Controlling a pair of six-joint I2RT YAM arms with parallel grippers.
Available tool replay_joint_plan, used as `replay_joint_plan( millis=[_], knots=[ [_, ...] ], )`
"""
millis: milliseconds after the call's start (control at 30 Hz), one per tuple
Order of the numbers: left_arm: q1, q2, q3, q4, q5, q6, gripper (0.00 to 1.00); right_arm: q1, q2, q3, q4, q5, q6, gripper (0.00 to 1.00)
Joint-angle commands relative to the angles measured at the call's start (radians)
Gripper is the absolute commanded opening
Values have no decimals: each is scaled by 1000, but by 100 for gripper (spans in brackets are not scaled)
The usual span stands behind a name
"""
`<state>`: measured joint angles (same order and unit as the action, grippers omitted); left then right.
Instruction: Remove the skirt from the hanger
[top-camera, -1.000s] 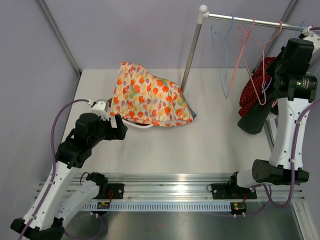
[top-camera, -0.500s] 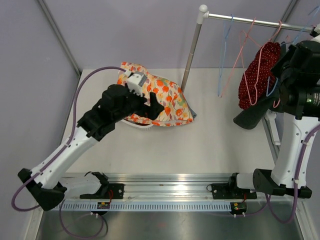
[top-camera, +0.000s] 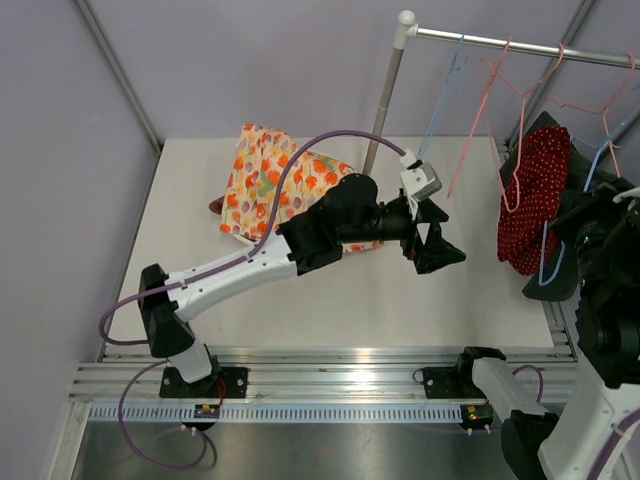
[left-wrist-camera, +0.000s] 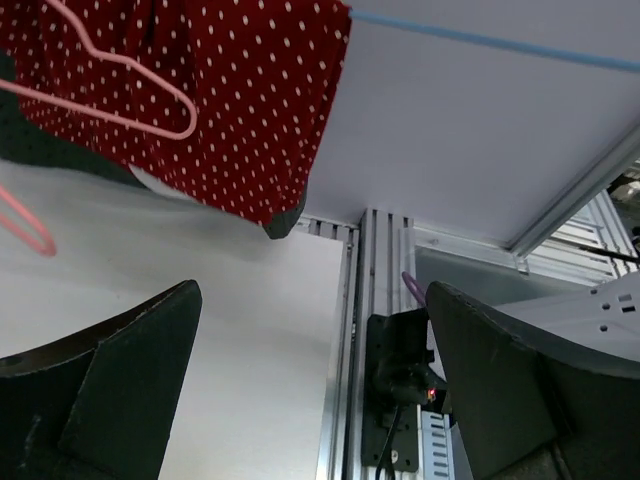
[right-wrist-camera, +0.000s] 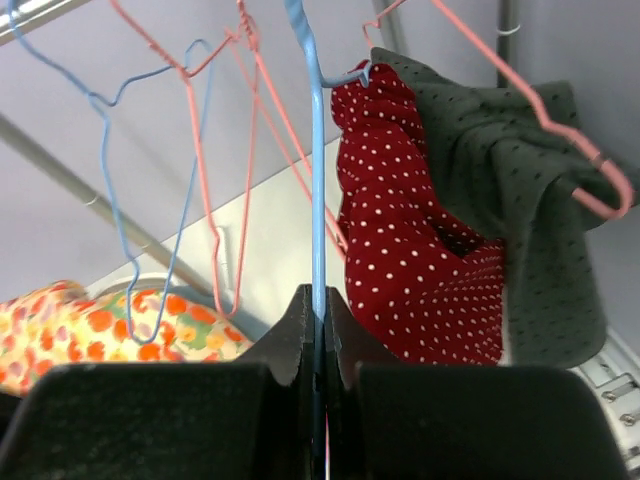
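Observation:
A red white-dotted skirt (top-camera: 533, 205) hangs on a blue hanger (right-wrist-camera: 316, 150) at the right end of the rack. It also shows in the right wrist view (right-wrist-camera: 420, 250) and the left wrist view (left-wrist-camera: 230, 100). My right gripper (right-wrist-camera: 320, 310) is shut on the blue hanger's wire, just right of the skirt. In the top view it (top-camera: 572, 215) sits at the skirt's right edge. My left gripper (top-camera: 440, 240) is open and empty above the table, left of the skirt and apart from it. In its own view (left-wrist-camera: 312, 300) the skirt's hem hangs above the left finger.
A dark green garment (right-wrist-camera: 530, 200) hangs on a pink hanger behind the skirt. Empty pink and blue hangers (top-camera: 470, 100) hang on the rail (top-camera: 500, 42). The rack's pole (top-camera: 385, 95) stands mid-table. A floral garment (top-camera: 290, 185) lies at the back left. A metal rail (left-wrist-camera: 370, 330) marks the table's edge.
My left arm has swung from the left side across the table toward the skirt, jaws open. My right arm has moved nearer, and the hanger and skirt have shifted right.

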<state>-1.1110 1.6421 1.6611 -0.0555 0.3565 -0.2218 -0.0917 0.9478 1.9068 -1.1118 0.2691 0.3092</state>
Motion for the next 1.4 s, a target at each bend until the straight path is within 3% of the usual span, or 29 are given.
replay_joint_plan(
  millis=[0, 167, 400, 767, 1000, 1167, 1267, 1300, 1333, 1367],
  knots=[
    [-29, 30, 43, 265, 93, -24, 99, 4, -59, -29, 14, -141, 94, 0],
    [-93, 113, 71, 316, 91, 13, 99, 4, -147, -71, 1, -328, 180, 0],
    [-119, 174, 94, 364, 95, -2, 99, 4, -221, -57, -14, -381, 231, 0],
    [-138, 223, 78, 341, -114, 30, 98, 4, -164, 152, -140, -435, 229, 0],
    [-136, 134, -35, 378, -186, 64, 85, 4, -164, 182, -189, -429, 206, 0],
    [-136, 134, -26, 356, -203, 76, 77, 4, -172, 169, -186, -442, 212, 0],
    [-136, 148, -21, 384, -180, 61, 53, 4, -173, 163, -181, -442, 214, 0],
    [-136, 154, -20, 394, -169, 43, 11, 6, -175, 161, -181, -444, 215, 0],
    [-136, 165, 3, 393, -163, 33, 0, 6, -175, 158, -177, -442, 214, 0],
    [-135, 180, 18, 378, -154, 19, 0, 4, -175, 158, -180, -438, 209, 0]
  ],
)
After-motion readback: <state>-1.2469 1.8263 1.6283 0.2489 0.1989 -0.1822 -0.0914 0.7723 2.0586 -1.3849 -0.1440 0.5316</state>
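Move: The red dotted skirt hangs on the blue hanger that the right gripper already pinches; its middle is about 24 cm right of the open left gripper, 11 cm ahead and 7 cm lower. From the right gripper, the skirt lies about 9 cm ahead, 4 cm right and 16 cm below. Counted from the left gripper, the dark green garment is roughly 15 cm ahead and 30 cm right, 10 cm lower; the empty pink hangers are some 15 cm ahead, 8 cm right and 5 cm higher. Keep the blue hanger pinched and swing the skirt back and left with the right gripper, about 10 cm each way, turning counter-clockwise some 20 degrees and raising its left side. Meanwhile bring the left gripper about 7 cm right into the skirt while lowering it, first drawing back, then easing partly forward again, and shut its wide-open fingers to pinch the cloth. ##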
